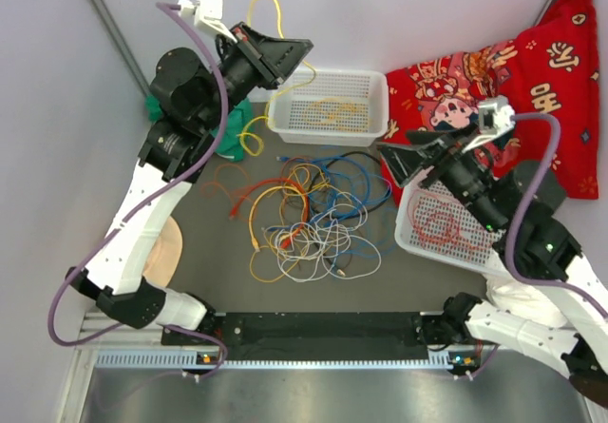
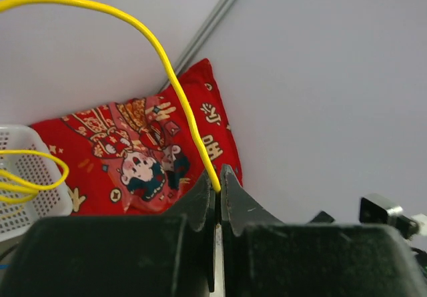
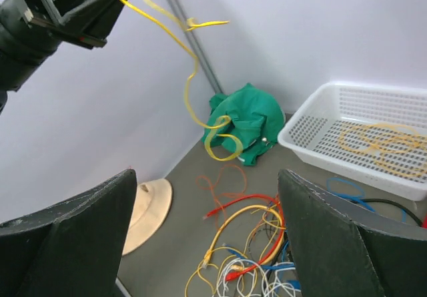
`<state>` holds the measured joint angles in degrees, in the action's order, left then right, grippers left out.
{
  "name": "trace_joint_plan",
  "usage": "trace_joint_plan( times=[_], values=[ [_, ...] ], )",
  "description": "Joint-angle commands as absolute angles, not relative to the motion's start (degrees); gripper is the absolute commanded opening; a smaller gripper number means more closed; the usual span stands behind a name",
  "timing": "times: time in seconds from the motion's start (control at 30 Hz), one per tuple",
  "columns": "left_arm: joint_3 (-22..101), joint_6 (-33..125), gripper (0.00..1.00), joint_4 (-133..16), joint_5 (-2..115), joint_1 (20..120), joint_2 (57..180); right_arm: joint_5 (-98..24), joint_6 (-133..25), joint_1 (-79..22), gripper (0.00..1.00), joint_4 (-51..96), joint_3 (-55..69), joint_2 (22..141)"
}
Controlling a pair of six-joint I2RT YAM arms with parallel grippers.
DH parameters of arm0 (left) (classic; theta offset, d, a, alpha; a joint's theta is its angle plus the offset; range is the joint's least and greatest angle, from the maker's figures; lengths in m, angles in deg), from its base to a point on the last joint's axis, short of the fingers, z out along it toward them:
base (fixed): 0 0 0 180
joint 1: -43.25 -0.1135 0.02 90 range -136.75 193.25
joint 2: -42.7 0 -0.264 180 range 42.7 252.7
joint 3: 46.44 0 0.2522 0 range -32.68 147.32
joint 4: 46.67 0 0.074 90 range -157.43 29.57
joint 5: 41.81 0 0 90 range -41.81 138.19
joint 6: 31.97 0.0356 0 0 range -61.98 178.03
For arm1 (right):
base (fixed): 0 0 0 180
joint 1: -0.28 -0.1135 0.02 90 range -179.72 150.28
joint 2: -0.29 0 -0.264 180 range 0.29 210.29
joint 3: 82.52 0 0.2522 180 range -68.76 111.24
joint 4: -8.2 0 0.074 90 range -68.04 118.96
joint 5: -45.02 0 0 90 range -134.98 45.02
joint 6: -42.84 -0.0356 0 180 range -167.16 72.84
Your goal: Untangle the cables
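Note:
The cables (image 1: 304, 219) lie tangled on the dark table in yellow, red, orange, blue and white loops, also seen in the right wrist view (image 3: 260, 250). My left gripper (image 1: 299, 54) is raised at the back left. It (image 2: 218, 180) is shut on a yellow cable (image 2: 167, 63), which arcs up and then hangs down (image 1: 252, 138) toward the table. My right gripper (image 1: 399, 162) hovers to the right of the pile. Its jaws (image 3: 208, 177) stand wide open with nothing between them.
A white basket (image 1: 328, 136) at the back holds a yellow cable. A second white basket (image 1: 408, 238) on the right holds a red one. A green cloth (image 1: 233, 124), a tan hat (image 1: 163, 252) and a red cushion (image 1: 513, 71) lie around the edges.

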<state>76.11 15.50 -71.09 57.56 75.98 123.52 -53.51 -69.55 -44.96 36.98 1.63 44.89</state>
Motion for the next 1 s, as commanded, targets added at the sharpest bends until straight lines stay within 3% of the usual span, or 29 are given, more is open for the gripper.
trace_joint_plan(
  times=[0.0,0.3,0.6,0.97],
  values=[
    [76.13,12.24,0.0,-66.58,64.36,76.03,121.89,-46.3,-67.81,-44.9,0.86,32.25,3.22,50.99],
    [75.94,18.56,0.0,-68.87,56.28,74.63,124.78,-50.59,-70.54,-44.9,0.84,34.16,-1.17,48.46],
    [88.69,17.6,0.0,-65.44,56.89,70.42,139.54,-60.88,-66.76,-44.81,0.84,42.96,-2.49,43.18],
    [96.95,13.99,0.0,-50.95,57.42,61.71,156.16,-66.78,-63.86,-44.81,0.84,38.93,-7.5,43.26]
  ],
)
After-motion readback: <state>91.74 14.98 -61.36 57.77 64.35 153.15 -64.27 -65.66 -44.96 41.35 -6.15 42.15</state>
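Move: The left hand holds the loose yellow cable high up. The white basket it carries it to lies about 30 cm ahead, 5 cm to its right and some 53 cm below. The green cloth is about 28 cm ahead and 27 cm left of that hand; the cable tangle is 2 cm back, 3 cm right. From the open right hand the tangle is roughly 9 cm ahead, 11 cm left and 45 cm down, with the right-hand basket 9 cm ahead and 26 cm right. Still pinching the yellow cable in shut fingers, the left hand hesitates, then swings forward about 20 cm towards the white basket, sinking some 8 cm and turning slightly counter-clockwise. The right hand, wide open and touching nothing, sways forward-left about 5 cm, then back to the right past its start while sinking about 7 cm in all and turning clockwise. ##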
